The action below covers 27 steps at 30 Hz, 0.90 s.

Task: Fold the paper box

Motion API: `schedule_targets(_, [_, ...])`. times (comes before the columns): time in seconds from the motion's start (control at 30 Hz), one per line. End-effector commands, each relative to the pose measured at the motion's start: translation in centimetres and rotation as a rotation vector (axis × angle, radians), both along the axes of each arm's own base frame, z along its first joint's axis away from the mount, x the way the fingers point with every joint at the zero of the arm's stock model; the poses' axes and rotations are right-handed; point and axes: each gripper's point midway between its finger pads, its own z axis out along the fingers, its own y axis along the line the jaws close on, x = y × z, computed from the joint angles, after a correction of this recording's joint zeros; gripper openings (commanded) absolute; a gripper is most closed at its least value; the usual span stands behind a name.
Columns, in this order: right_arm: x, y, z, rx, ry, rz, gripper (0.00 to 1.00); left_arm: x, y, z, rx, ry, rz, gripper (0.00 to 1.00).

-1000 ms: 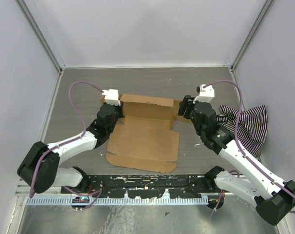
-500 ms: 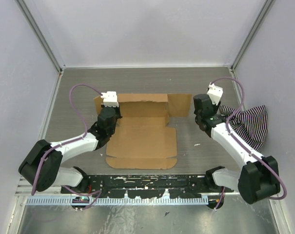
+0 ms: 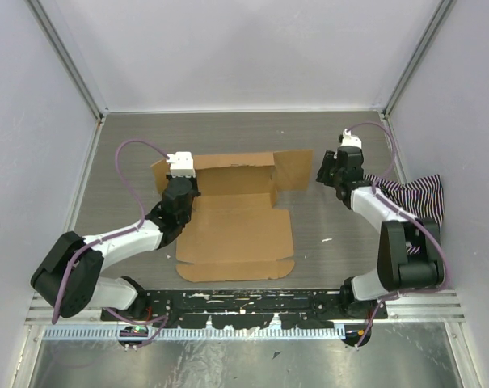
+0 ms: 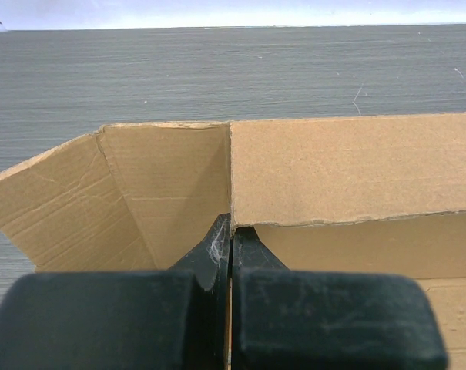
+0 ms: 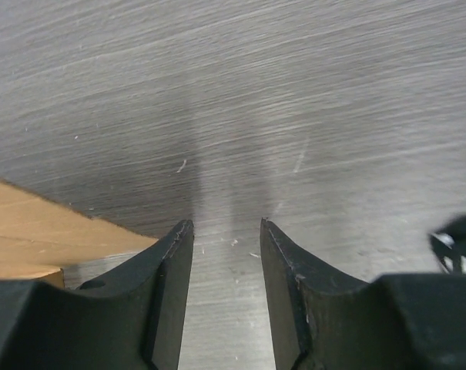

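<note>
The paper box [image 3: 236, 234] is a brown die-cut cardboard sheet lying mid-table, with its back wall raised and side flaps spread outward. My left gripper [image 3: 183, 182] is at the box's back left corner. In the left wrist view my left gripper [image 4: 231, 231] is shut on the thin edge of a standing wall of the paper box [image 4: 340, 166]. My right gripper [image 3: 319, 170] hovers just right of the box's right flap [image 3: 297, 170]. In the right wrist view my right gripper [image 5: 226, 223] is open with only bare table between its fingers. A corner of the paper box [image 5: 40, 231] lies to its left.
A black-and-white striped cloth [image 3: 410, 198] lies crumpled by the right wall, and its edge [image 5: 456, 243] shows in the right wrist view. Pale walls enclose the grey table [image 3: 228, 133] on three sides. A black rail [image 3: 244, 303] runs along the near edge.
My right gripper has let go of the right flap and drawn back to the right, its jaws narrowing. The flap has swung outward. The left gripper keeps its hold.
</note>
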Motion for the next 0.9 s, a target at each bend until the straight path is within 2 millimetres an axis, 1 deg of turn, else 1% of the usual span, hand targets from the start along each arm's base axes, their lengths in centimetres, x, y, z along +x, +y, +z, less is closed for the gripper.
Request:
schedule_targets(0.0, [4.3,3.3,3.3,0.095,-0.168,0.206,0.44,-0.1,0.4,0.7,0.008,-0.006,0.029,0.00])
schedule_targets(0.07, [4.5,4.1,3.2,0.110,-0.177,0.256,0.43,-0.1,0.4,0.7,0.014,-0.003,0.030,0.00])
schedule_targets(0.2, [3.9,5.1,3.5,0.117,-0.181,0.330,0.42,-0.1,0.4,1.0,0.020,-0.003,0.036,0.00])
schedule_targets(0.27, [3.6,5.6,3.8,0.116,-0.190,0.367,0.42,0.0,0.3,1.0,0.028,0.000,0.036,0.00])
schedule_targets(0.33, [3.2,6.5,4.3,0.135,-0.196,0.425,0.43,0.0,0.2,1.0,0.032,0.001,0.033,0.00])
schedule_targets(0.43, [1.6,8.5,5.1,0.185,-0.188,0.557,0.43,0.0,0.0,0.9,0.042,0.005,0.030,0.00])
schedule_targets(0.47, [0.9,8.8,5.4,0.194,-0.189,0.584,0.43,0.0,0.0,0.9,0.044,0.006,0.031,0.00])
schedule_targets(0.6, [-1.5,9.8,5.7,0.225,-0.192,0.648,0.44,0.0,-0.3,0.6,0.049,0.013,0.023,0.00])
schedule_targets(0.7, [-2.4,10.6,5.8,0.257,-0.193,0.705,0.44,0.0,-0.6,0.4,0.044,0.018,0.014,0.00])
schedule_targets(0.87, [-2.6,12.3,5.9,0.276,-0.187,0.796,0.44,-0.1,-0.9,0.2,0.034,0.016,0.000,0.00])
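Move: Roughly level with the right hand and about 9 cm to its left sticks out the middle of the box's right side flap, at about hand height; the box's right corner stands some 15 cm to the left. The left hand already has the box's left corner between its fingers, with the left side flap about 8 cm to the left and 1 cm farther out; the base panel lies 12 cm back, 13 cm right and 10 cm below that hand. Sweeping the right hand left about 10 cm towards the box's right corner, against the outstretched side flap: it dips and eases forward a couple of centimetres first, then draws back some 4 cm and climbs, while the wrist turns counter-clockwise nearly 40 degrees and the left side of the hand rises. Its fingers stay about half open. The left hand stays in place, still pinching the left corner. ##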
